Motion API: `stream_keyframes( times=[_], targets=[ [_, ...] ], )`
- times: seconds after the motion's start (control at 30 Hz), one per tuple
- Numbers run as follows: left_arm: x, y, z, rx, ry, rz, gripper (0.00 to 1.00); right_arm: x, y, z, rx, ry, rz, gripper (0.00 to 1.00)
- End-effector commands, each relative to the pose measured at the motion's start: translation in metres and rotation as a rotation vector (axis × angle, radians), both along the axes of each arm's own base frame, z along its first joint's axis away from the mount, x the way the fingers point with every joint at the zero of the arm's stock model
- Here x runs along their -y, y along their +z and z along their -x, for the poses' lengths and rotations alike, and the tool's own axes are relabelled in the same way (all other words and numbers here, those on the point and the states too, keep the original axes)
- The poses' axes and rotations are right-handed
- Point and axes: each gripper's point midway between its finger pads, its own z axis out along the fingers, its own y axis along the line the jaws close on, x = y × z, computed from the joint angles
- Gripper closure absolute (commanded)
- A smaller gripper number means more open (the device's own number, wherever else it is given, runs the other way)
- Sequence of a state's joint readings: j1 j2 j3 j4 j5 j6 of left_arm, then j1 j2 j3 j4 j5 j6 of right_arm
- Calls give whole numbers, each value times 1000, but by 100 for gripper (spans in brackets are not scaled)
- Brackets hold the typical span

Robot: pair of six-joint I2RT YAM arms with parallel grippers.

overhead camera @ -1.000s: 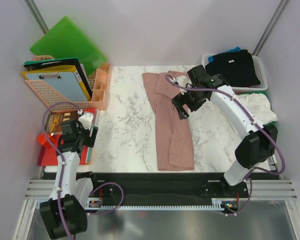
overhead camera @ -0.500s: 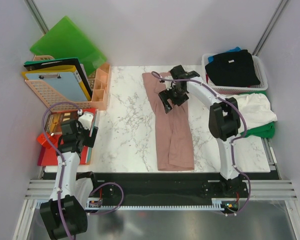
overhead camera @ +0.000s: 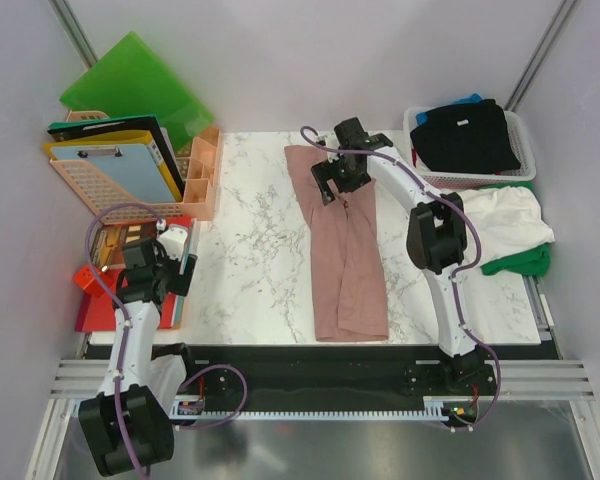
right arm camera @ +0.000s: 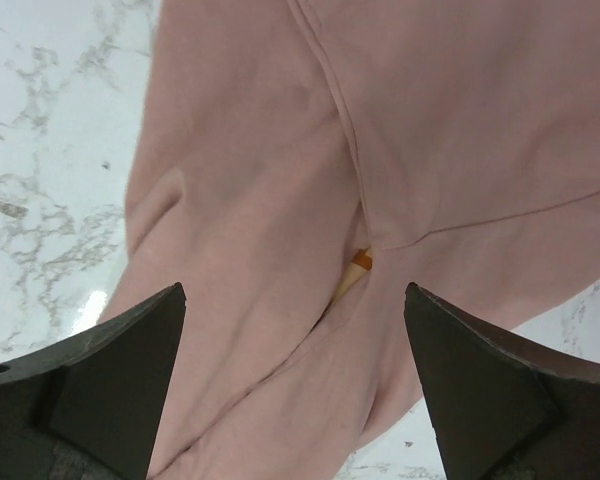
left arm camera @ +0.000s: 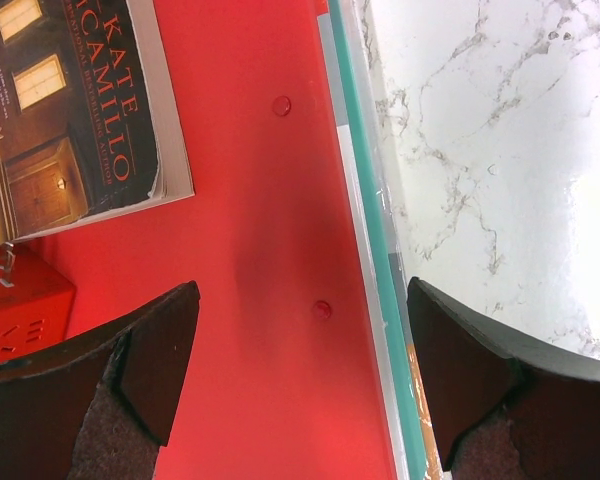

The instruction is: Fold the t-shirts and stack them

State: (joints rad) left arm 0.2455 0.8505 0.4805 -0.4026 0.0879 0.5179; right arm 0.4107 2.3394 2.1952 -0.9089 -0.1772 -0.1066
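Note:
A dusty pink t-shirt (overhead camera: 345,250), folded into a long strip, lies on the marble table (overhead camera: 250,240). My right gripper (overhead camera: 338,180) hovers open over its far end. In the right wrist view the pink cloth (right arm camera: 270,190) fills the space under the right gripper (right arm camera: 295,370), touched by neither finger, and a bit of orange print (right arm camera: 359,262) peeks from a fold. A black t-shirt (overhead camera: 470,135) and a blue one (overhead camera: 468,100) sit in the basket. White (overhead camera: 505,215) and green (overhead camera: 515,262) t-shirts lie beside it. My left gripper (overhead camera: 165,262) is open over a red folder (left arm camera: 250,200), holding nothing (left arm camera: 300,370).
A white basket (overhead camera: 527,150) stands at the back right. A green folder (overhead camera: 135,85) and a pink rack with clipboards (overhead camera: 130,175) stand at the back left. A book (left arm camera: 70,110) lies on the red folder, left of the table's edge.
My right arm has swung left and away from me, from the shirt's right side to above its far end, jaws staying open. The left arm has not moved.

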Motion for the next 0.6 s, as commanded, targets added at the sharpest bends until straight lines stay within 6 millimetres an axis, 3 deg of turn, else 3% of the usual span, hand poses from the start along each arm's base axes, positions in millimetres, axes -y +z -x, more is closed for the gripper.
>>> stream_keyframes(
  times=[0.0, 0.17, 0.3, 0.47, 0.57],
  targets=[
    [-1, 9, -9, 39, -9, -8, 9, 9, -25, -2, -4, -64, 59, 2],
    [-1, -2, -9, 12, -10, 3, 9, 11, -41, 2, -24, -66, 91, 2],
    [-2, 1, -11, 16, -8, 2, 9, 13, -51, 3, -28, -68, 100, 2],
    [-2, -1, -12, 13, -3, 6, 9, 14, -79, 15, -96, -64, 107, 2],
    [-3, -2, -11, 8, -1, -1, 9, 12, -87, 9, -96, -72, 108, 2]
  ],
)
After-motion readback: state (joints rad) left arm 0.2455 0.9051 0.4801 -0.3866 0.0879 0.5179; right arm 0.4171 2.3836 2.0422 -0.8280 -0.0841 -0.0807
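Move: The pink t-shirt's gathered fold, with its bit of orange print, lies about 8 cm below the right hand, about level with it front to back and 2 cm to its right. The black t-shirt in the basket is some 14 cm ahead and 28 cm to the right, nearly at hand height; the white cloth is about 6 cm back, 36 cm right and 7 cm down. From the left hand the fold is roughly 22 cm ahead, 36 cm right and 7 cm below. Wide open, the right hand sinks about 7 cm, easing slightly right and back, close over the pink t-shirt's fold. ##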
